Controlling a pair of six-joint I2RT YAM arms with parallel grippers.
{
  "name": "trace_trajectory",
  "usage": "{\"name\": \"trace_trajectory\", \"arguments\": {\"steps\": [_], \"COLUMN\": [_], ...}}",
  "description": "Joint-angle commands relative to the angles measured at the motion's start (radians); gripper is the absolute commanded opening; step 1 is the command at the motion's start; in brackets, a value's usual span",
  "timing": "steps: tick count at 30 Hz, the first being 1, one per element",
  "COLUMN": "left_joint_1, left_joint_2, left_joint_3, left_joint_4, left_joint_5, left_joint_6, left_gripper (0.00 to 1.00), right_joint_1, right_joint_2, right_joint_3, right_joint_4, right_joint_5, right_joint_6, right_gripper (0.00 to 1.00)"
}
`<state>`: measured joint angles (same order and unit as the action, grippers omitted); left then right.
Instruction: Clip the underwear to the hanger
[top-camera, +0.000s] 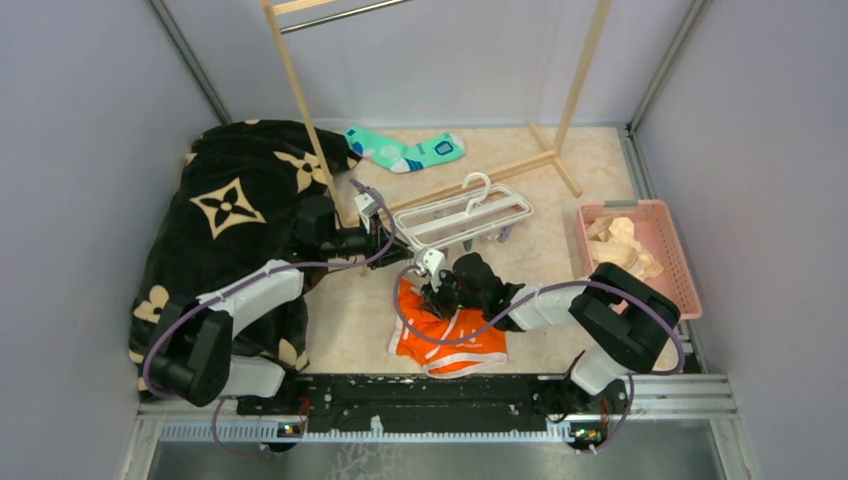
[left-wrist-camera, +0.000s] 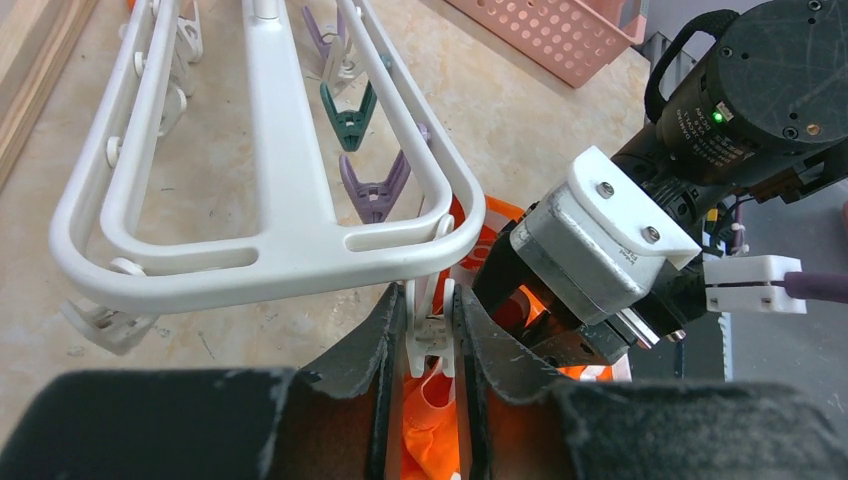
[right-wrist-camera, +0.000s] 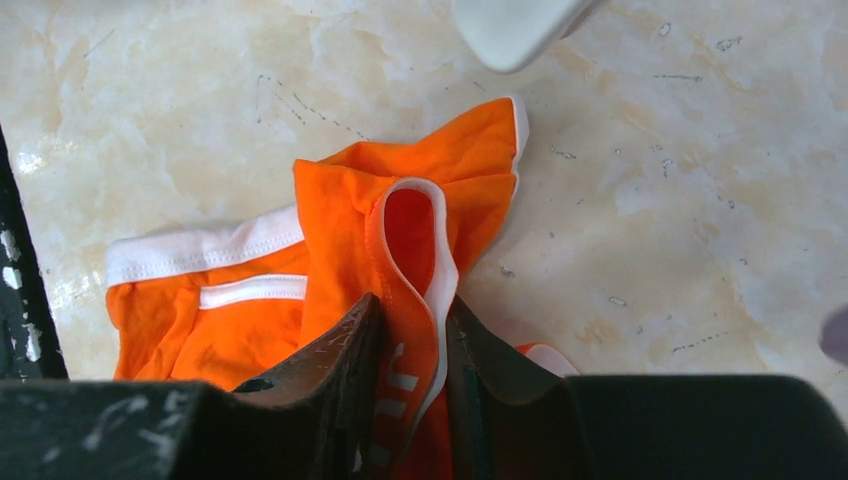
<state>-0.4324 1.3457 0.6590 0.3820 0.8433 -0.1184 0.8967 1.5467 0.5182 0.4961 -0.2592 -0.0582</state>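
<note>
The orange underwear (top-camera: 450, 338) lies crumpled on the marble-look table, its far part lifted. The white hanger (top-camera: 465, 212) is held low over the table just behind it. My left gripper (left-wrist-camera: 430, 320) is shut on a white clip (left-wrist-camera: 430, 340) at the hanger's (left-wrist-camera: 300, 240) near corner, with orange underwear (left-wrist-camera: 432, 425) bunched right under that clip. My right gripper (right-wrist-camera: 412, 330) has a fold of the underwear's (right-wrist-camera: 400, 200) lettered waistband standing up between its fingers. Its jaws are slightly parted, and the fold fills the gap loosely. In the top view my right gripper (top-camera: 440, 292) sits just below the hanger's left end.
A pink basket (top-camera: 688, 270) holding beige cloth stands at the right. A teal sock (top-camera: 405, 152) lies at the back beside the wooden rack (top-camera: 310, 120). A black patterned blanket (top-camera: 230, 210) covers the left side. Purple and teal clips (left-wrist-camera: 350, 115) dangle from the hanger.
</note>
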Motion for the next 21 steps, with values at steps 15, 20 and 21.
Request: {"name": "trace_trajectory", "arguments": {"steps": [15,20,21], "left_joint_1": [-0.004,-0.004,-0.004], "left_joint_2": [-0.026,-0.042,-0.041], "left_joint_3": [-0.003,-0.034,-0.035], "left_joint_4": [0.093,0.129,0.129], "left_joint_5": [0.086,0.108,0.111], "left_joint_6": [-0.024,-0.036,-0.037], "left_gripper": [0.00,0.00,0.00], "right_joint_1": [-0.039,-0.075,-0.079], "right_joint_2": [-0.023,-0.033,-0.037], "right_joint_3": [0.058,0.060,0.058], "right_joint_4": [0.069,0.124,0.139], "right_joint_5": [-0.100,-0.148,-0.161], "right_joint_6": [0.111,0.198,0.211], "right_gripper": [0.00,0.00,0.00]}}
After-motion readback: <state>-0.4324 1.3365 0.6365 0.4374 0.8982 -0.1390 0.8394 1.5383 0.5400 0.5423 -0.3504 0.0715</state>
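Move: Right between the open right fingers stands the folded waistband edge of the orange underwear, with the rest of the garment spreading some 5 cm back, 5 cm right and a little lower. The white clip in the left fingers is about 5 cm ahead, 4 cm left and 9 cm above the right hand; the hanger's middle is roughly 12 cm ahead, 7 cm right and 10 cm up. From the left hand, the waistband edge lies about 5 cm back, 4 cm right and 9 cm below. Closing fully on the waistband edge while already rising, the right hand pinches the fold and draws it up a good 2 cm in all, then edges about 1 cm forward towards the clip, its fingertips tipping up slightly. The left hand keeps the clip squeezed and late on eases it about 1 cm back, to meet the cloth. ##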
